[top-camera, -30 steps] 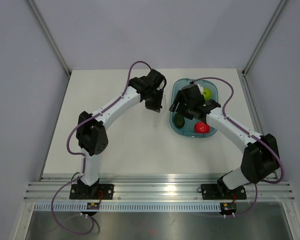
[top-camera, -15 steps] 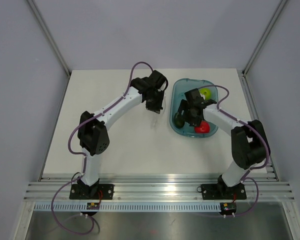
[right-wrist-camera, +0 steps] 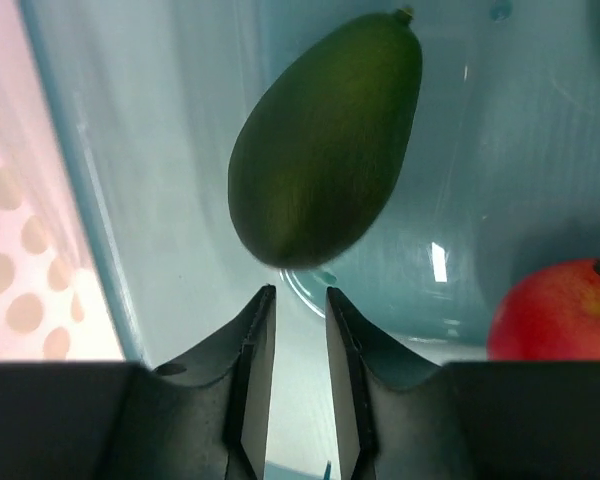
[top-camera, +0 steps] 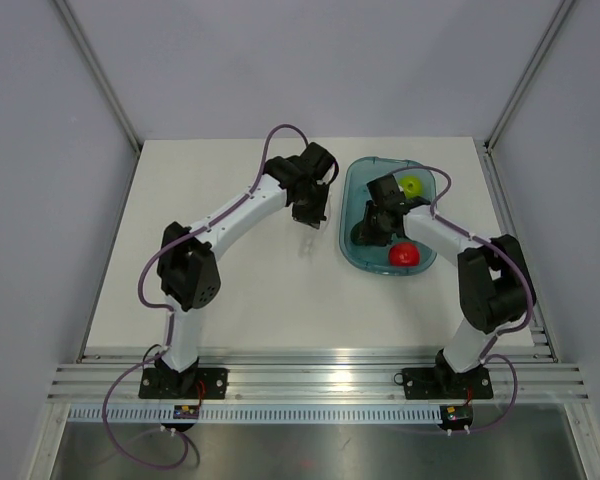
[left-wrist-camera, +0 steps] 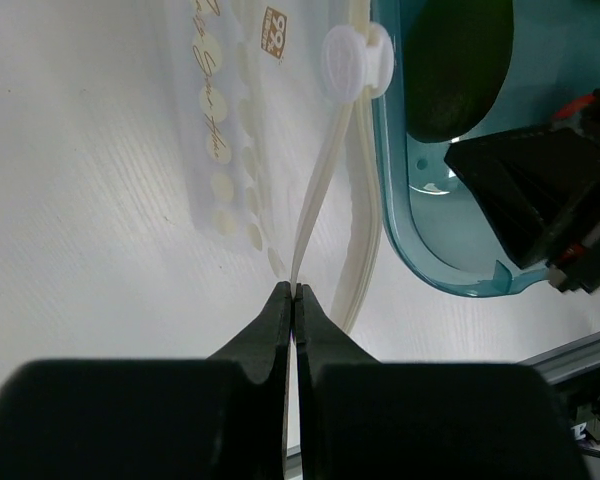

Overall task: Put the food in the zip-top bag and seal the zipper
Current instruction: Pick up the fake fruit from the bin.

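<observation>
The food, a dark green avocado, lies in the teal tray, its rounded end just past my right gripper's fingertips. My right gripper is open by a narrow gap, with nothing between the jaws. In the top view it reaches down into the tray's left half. My left gripper is shut on the edge of the clear zip-top bag, pinching the white zipper strip near its slider. From above, the left gripper hangs just left of the tray. The food also shows in the left wrist view.
A red apple sits at the tray's near right and a lime-green apple at its far right. The tray rim lies close to the bag. The white table spreads out to the left.
My right gripper has dropped lower into the tray toward the avocado and its jaws have narrowed. The left gripper has hardly moved and still pinches the bag.
</observation>
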`<state>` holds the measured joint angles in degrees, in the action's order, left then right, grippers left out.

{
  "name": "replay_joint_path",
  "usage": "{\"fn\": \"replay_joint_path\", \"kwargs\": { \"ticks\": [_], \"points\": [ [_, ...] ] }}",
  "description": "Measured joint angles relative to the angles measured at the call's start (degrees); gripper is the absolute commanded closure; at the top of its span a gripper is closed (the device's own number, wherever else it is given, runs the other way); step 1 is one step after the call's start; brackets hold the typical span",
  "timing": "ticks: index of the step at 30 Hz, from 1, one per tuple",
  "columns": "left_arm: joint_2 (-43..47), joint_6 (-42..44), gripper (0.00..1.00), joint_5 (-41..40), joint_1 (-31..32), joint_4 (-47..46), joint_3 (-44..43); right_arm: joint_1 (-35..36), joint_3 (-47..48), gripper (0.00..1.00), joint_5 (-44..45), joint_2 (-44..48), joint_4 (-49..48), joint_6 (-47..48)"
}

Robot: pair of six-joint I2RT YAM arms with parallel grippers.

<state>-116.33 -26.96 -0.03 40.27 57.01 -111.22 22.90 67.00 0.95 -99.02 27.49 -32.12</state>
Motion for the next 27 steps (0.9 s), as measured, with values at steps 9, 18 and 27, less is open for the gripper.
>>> {"fn": "replay_joint_path", "kwargs": {
  "ticks": [9,18,27],
  "points": [
    [-2.4,0.4,1.00,-1.0,0.3,1.7,-4.2,0.0,-1.7,0.49,1.5,12.9,0.0,0.5],
    [-2.6,0.4,1.00,-1.0,0.4,1.9,-4.5,-0.3,3.5,0.16,4.4,2.6,3.3,-4.7],
    [-2.8,0.4,1.00,-1.0,0.4,2.1,-4.5,-4.7,4.0,0.17,3.9,-3.2,0.7,-15.0]
  ]
}}
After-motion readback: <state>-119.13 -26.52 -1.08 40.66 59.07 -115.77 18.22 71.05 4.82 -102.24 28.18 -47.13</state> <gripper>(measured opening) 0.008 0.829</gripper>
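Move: Just ahead of the right hand's part-closed fingers lies the avocado, about 3 cm forward, 2 cm left and 3 cm lower. The red apple is some 9 cm to the right and 2 cm back, and the ridged green fruit some 10 cm right and 6 cm forward, both roughly 3 cm lower. From the left hand, the avocado lies about 15 cm right, 4 cm forward and 11 cm lower. Rising almost straight up by about 7 cm, the right hand backs off from the avocado's near end with nothing in its fingers, and opens them wide near the top. It sinks back to nearly its starting height, edging forward and right, ending some 3.5 cm farther out and 2.5 cm to the right, turned about 20 degrees clockwise, with the jaws spread about the avocado. ##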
